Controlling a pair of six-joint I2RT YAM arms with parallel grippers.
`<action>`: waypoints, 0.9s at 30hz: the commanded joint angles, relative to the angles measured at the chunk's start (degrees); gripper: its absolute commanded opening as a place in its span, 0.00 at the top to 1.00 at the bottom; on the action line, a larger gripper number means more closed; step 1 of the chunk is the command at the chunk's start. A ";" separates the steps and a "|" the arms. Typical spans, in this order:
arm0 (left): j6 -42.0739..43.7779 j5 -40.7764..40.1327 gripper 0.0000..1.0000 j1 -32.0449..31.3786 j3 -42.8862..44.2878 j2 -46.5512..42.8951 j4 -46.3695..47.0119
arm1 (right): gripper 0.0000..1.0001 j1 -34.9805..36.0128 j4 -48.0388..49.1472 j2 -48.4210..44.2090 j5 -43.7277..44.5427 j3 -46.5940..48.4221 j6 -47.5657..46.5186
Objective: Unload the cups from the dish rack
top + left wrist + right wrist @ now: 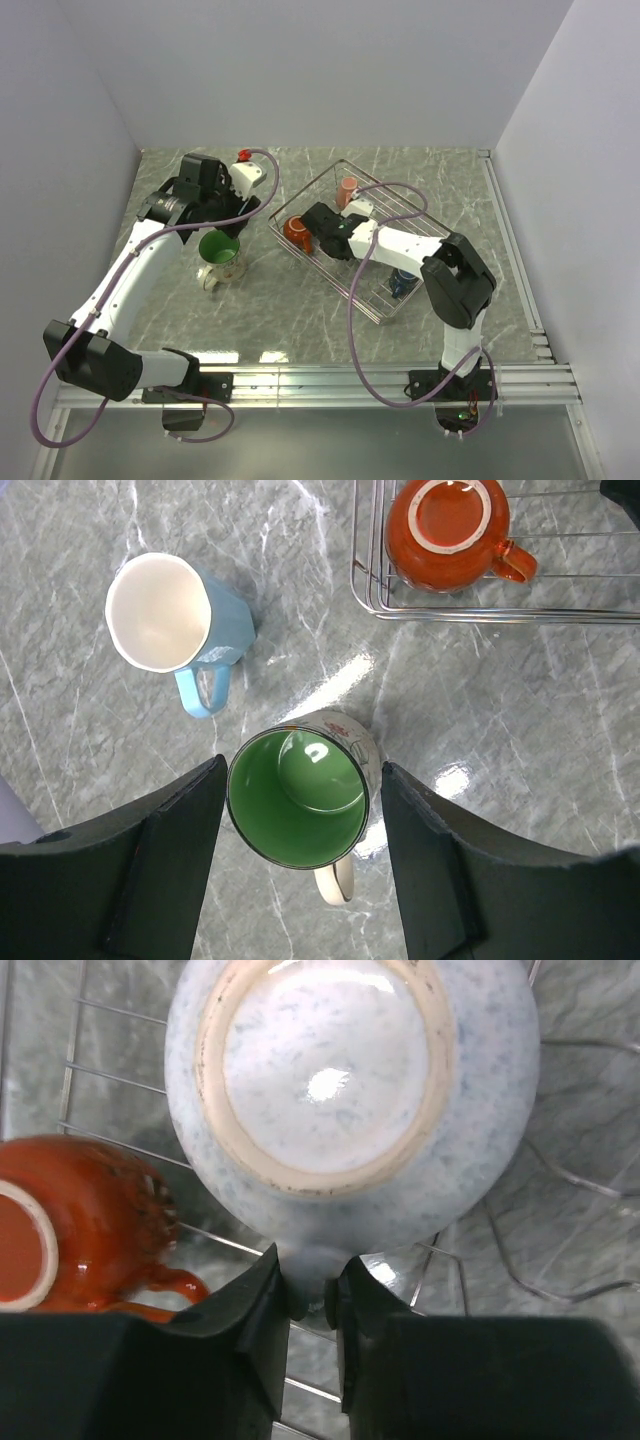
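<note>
The dish rack (400, 215) is a silver wire basket at mid-right. In it, my right gripper (315, 1280) is shut on the handle of an upturned white speckled cup (350, 1090). An orange-red cup (70, 1225) lies just left of that one, near the rack's left corner (297, 232). A small pinkish-orange cup (347, 190) and a dark blue cup (403, 283) are also in the rack. On the table, a cream cup with a green inside (298, 798) stands upright below the open fingers of my left gripper (302, 780). A light blue cup (165, 615) stands beside it.
The rack's wire rim (480, 613) runs close to the two cups on the table. Grey walls close in the marble table on the left, back and right. A metal rail (400, 375) crosses the near edge by the arm bases.
</note>
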 commanded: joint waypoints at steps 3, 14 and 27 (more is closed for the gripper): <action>-0.07 1.40 0.31 0.20 2.24 -0.91 -0.27 | 0.96 -0.23 1.91 -1.28 2.63 -0.48 -4.30; -0.86 2.46 0.31 0.20 3.29 -0.12 0.25 | 1.00 0.92 14.55 -15.34 1.93 -6.36 -17.57; -2.00 8.33 0.33 0.20 7.41 0.14 -1.15 | 1.00 0.04 33.54 -34.06 -8.87 -14.88 -33.91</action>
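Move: Between the right hand's closed fingers is the handle of the white cup, which stands bottom-up in the rack; its body lies about 5 cm ahead and 3 cm to the right, at much the same height. The orange cup is some 5 cm ahead and 6 cm left, the pink cup 15 cm ahead and 4 cm right, the dark blue cup 16 cm right and 5 cm back. From the left hand the white cup is about 20 cm right, 6 cm ahead and 18 cm below. Keeping its pinch on the white cup's handle, with rising grip effort, the right hand pauses briefly, then climbs about 13 cm at growing speed, drawing back only slightly. On the way the wrist swings its fingers up towards level by some 20 degrees and turns about as much counter-clockwise, bringing the cup out of the rack beside the orange cup. ##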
